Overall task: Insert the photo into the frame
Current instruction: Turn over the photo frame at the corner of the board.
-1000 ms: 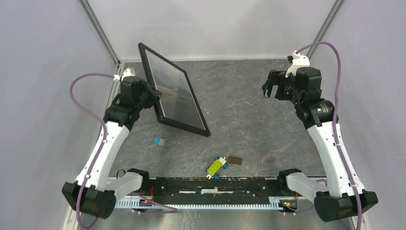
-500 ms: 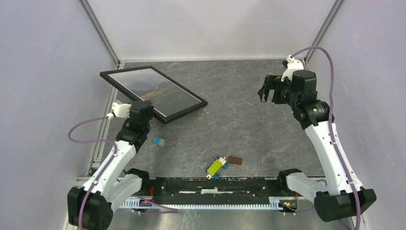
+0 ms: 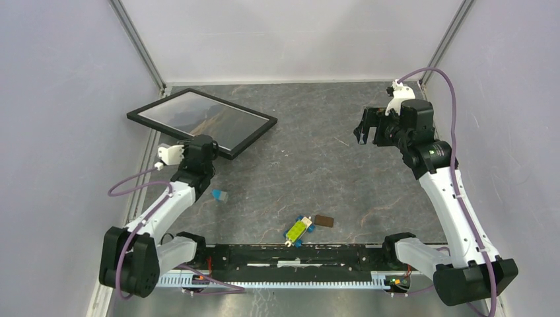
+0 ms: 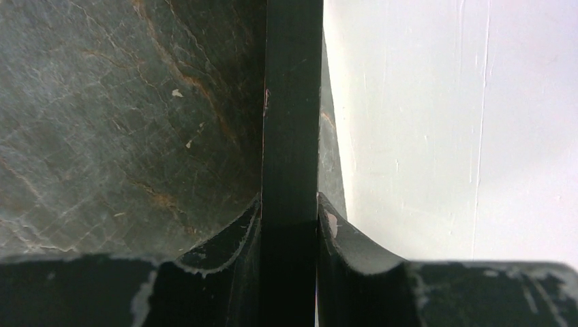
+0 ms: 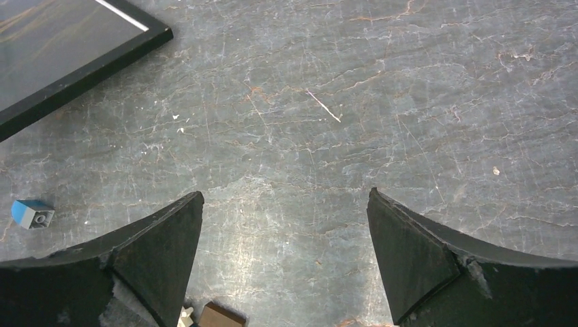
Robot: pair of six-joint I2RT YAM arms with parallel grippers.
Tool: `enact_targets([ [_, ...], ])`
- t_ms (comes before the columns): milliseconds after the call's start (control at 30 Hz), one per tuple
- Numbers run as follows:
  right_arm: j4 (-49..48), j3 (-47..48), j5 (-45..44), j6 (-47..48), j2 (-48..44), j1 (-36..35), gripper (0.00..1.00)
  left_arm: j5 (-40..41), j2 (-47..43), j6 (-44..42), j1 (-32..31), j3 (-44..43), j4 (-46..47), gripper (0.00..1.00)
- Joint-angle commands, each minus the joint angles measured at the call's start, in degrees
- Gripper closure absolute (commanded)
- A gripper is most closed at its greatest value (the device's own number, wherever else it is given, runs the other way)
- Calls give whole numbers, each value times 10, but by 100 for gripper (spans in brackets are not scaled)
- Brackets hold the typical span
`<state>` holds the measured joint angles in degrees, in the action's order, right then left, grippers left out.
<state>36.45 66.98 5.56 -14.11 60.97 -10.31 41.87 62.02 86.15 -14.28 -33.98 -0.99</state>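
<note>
The frame (image 3: 235, 105) lies low and almost flat at the back left, photo side up. The photo (image 3: 198, 119), a dark mountain landscape, shows inside it behind the glass. My left gripper (image 3: 205, 147) is shut on the frame's near rail. In the left wrist view that black rail (image 4: 292, 102) runs straight up between my left gripper's (image 4: 290, 204) fingers (image 4: 232, 238), which press on both sides. My right gripper (image 3: 368, 129) hangs open above the back right of the table with nothing in it. Its wrist view (image 5: 285, 197) shows bare table below, with the frame's corner (image 5: 88, 68) and photo (image 5: 41, 34) at the upper left.
A small blue brick (image 3: 219, 195) lies beside the left arm. A yellow-green and blue piece (image 3: 297, 230) and a small brown block (image 3: 323, 220) sit near the front edge. White walls close in on three sides. The frame's left corner reaches toward the left wall (image 4: 443, 136).
The frame has swung down from standing steeply on edge to nearly flat. My left arm has drawn back toward the near edge with it. The right gripper has shifted slightly left.
</note>
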Motion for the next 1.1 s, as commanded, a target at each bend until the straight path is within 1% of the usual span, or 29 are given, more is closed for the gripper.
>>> enact_targets([
  [0,-21,7,10,-2,-12,0,5,4,41,72,2,5,6,86],
  [167,-15,2,7,-5,-16,0,6,-15,69,96,2,9,1,85],
  [400,-26,-12,23,-20,-16,0,7,-59,118,101,-1,18,8,84],
  [467,-31,-16,28,-25,-16,0,8,-64,131,93,-5,20,27,83],
  [600,-32,-18,32,-28,-16,0,8,-85,161,98,-8,29,50,78],
  [867,-27,-18,30,-28,-20,-1,8,-141,227,116,-9,38,100,76],
  [967,-26,-18,28,-28,-23,0,8,-158,241,124,-9,38,104,70],
  [1000,-26,-18,27,-28,-24,-1,8,-162,243,125,-9,38,104,66],
  [1067,-26,-20,27,-28,-25,0,8,-167,246,131,-9,40,101,56],
])
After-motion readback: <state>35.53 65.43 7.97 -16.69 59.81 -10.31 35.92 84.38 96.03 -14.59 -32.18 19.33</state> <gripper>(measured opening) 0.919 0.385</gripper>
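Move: The photo frame I'm laying down is already turned face up, its near edge pinched in my left hand. Its middle lies about 12 cm ahead of that hand, 4 cm to the right and 7 cm lower, with the far side hanging down. The blue wedge sits on the table roughly 15 cm back, 8 cm right and 16 cm below. From my right hand, the frame's middle is some 48 cm left, 16 cm ahead and 17 cm lower. I keep the near edge pinched and lower my left hand about 8 cm towards the table, carrying it some 5 cm forward and later about 3 cm to the right as well. The descent quickens in the second half, and my wrist rolls about 10 degrees, left side down, to bring the frame level; right at the end my grip starts to ease. ##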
